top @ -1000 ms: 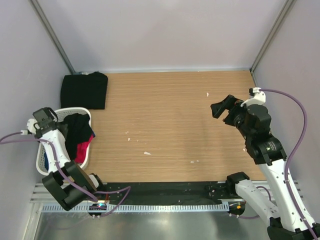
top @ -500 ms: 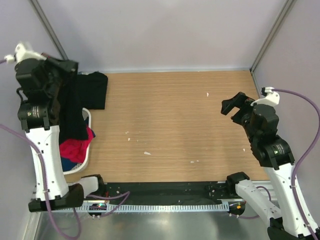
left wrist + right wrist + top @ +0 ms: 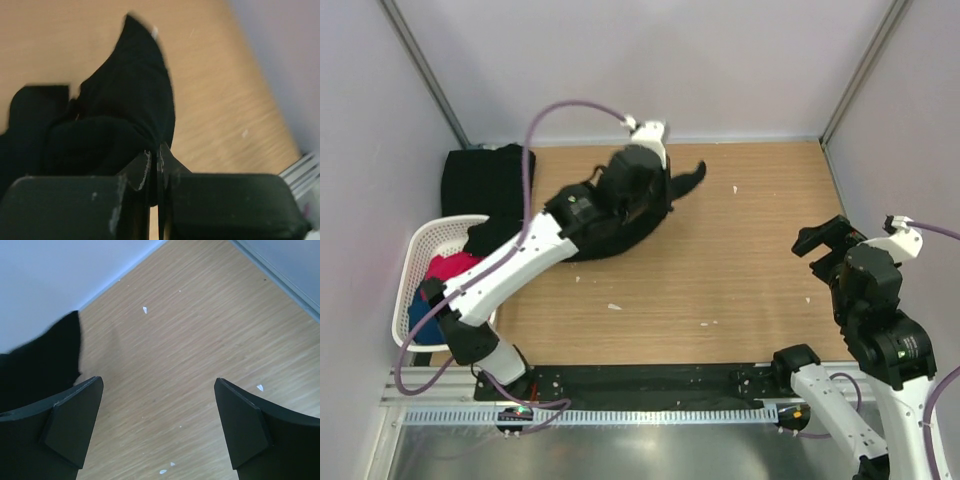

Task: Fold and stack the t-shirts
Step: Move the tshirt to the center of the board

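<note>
My left gripper (image 3: 642,200) reaches over the back middle of the table, shut on a bunched black t-shirt (image 3: 612,240). The cloth hangs from it down to the wood, with one corner sticking out to the right. In the left wrist view the jaws (image 3: 155,156) are pressed together on a fold of that t-shirt (image 3: 130,100). A second black t-shirt (image 3: 487,181) lies folded at the back left corner. My right gripper (image 3: 817,240) hovers at the right side, open and holding nothing (image 3: 157,407). The carried t-shirt (image 3: 45,355) shows at the left edge of its view.
A white mesh basket (image 3: 412,262) stands at the left edge with red-pink (image 3: 448,268) and blue garments in it. Small white scraps (image 3: 614,306) dot the wooden table. Grey walls close in the back and both sides.
The left arm has lifted the black t-shirt out of the basket and swung it right to the back middle of the table. The right arm has drawn back toward the right, still open.
</note>
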Action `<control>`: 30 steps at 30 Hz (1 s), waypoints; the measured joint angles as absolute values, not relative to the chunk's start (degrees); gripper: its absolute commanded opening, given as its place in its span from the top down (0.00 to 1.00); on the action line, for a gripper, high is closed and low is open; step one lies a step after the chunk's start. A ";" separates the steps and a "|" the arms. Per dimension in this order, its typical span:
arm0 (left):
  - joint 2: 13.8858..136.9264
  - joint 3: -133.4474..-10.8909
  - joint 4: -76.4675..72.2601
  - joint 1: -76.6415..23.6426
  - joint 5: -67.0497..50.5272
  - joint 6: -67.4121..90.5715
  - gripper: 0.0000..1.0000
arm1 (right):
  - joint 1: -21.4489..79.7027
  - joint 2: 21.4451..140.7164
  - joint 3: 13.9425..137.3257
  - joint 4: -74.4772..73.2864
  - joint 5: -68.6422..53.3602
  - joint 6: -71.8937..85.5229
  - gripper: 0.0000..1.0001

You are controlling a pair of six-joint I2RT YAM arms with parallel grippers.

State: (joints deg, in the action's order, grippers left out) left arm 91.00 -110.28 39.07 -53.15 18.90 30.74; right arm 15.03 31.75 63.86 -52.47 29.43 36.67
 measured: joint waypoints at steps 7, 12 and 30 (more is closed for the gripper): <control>81.71 -61.30 31.68 -54.30 17.43 44.31 1.00 | 15.03 24.84 58.92 -55.92 27.83 35.75 0.00; 73.60 -40.82 27.24 -58.30 17.39 57.08 1.00 | 15.03 22.98 53.56 -54.04 20.64 34.81 0.00; 109.32 -78.89 16.91 -72.84 11.79 53.82 1.00 | 15.03 36.84 55.37 -50.06 20.10 35.31 0.00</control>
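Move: My left hand, already shut on the black t-shirt, is high over the board: the board's center lies some 38 cm below it and about 3 cm back. The basket that the shirt's tail still trails towards is roughly 51 cm to this hand's left and 12 cm back; the folded black stack is about 42 cm left and 15 cm ahead. From my right hand the board's center is some 38 cm left, 8 cm ahead and 30 cm below. I swing my left hand steeply down about 35 cm and some 16 cm back, bowing left and tipping the fingers down, then draw the pinched t-shirt some 24 cm to the right low over the board, turning clockwise and rising slightly at the end. My open, empty right hand dips about 11 cm, shifting forward-left, then lifts partway. ##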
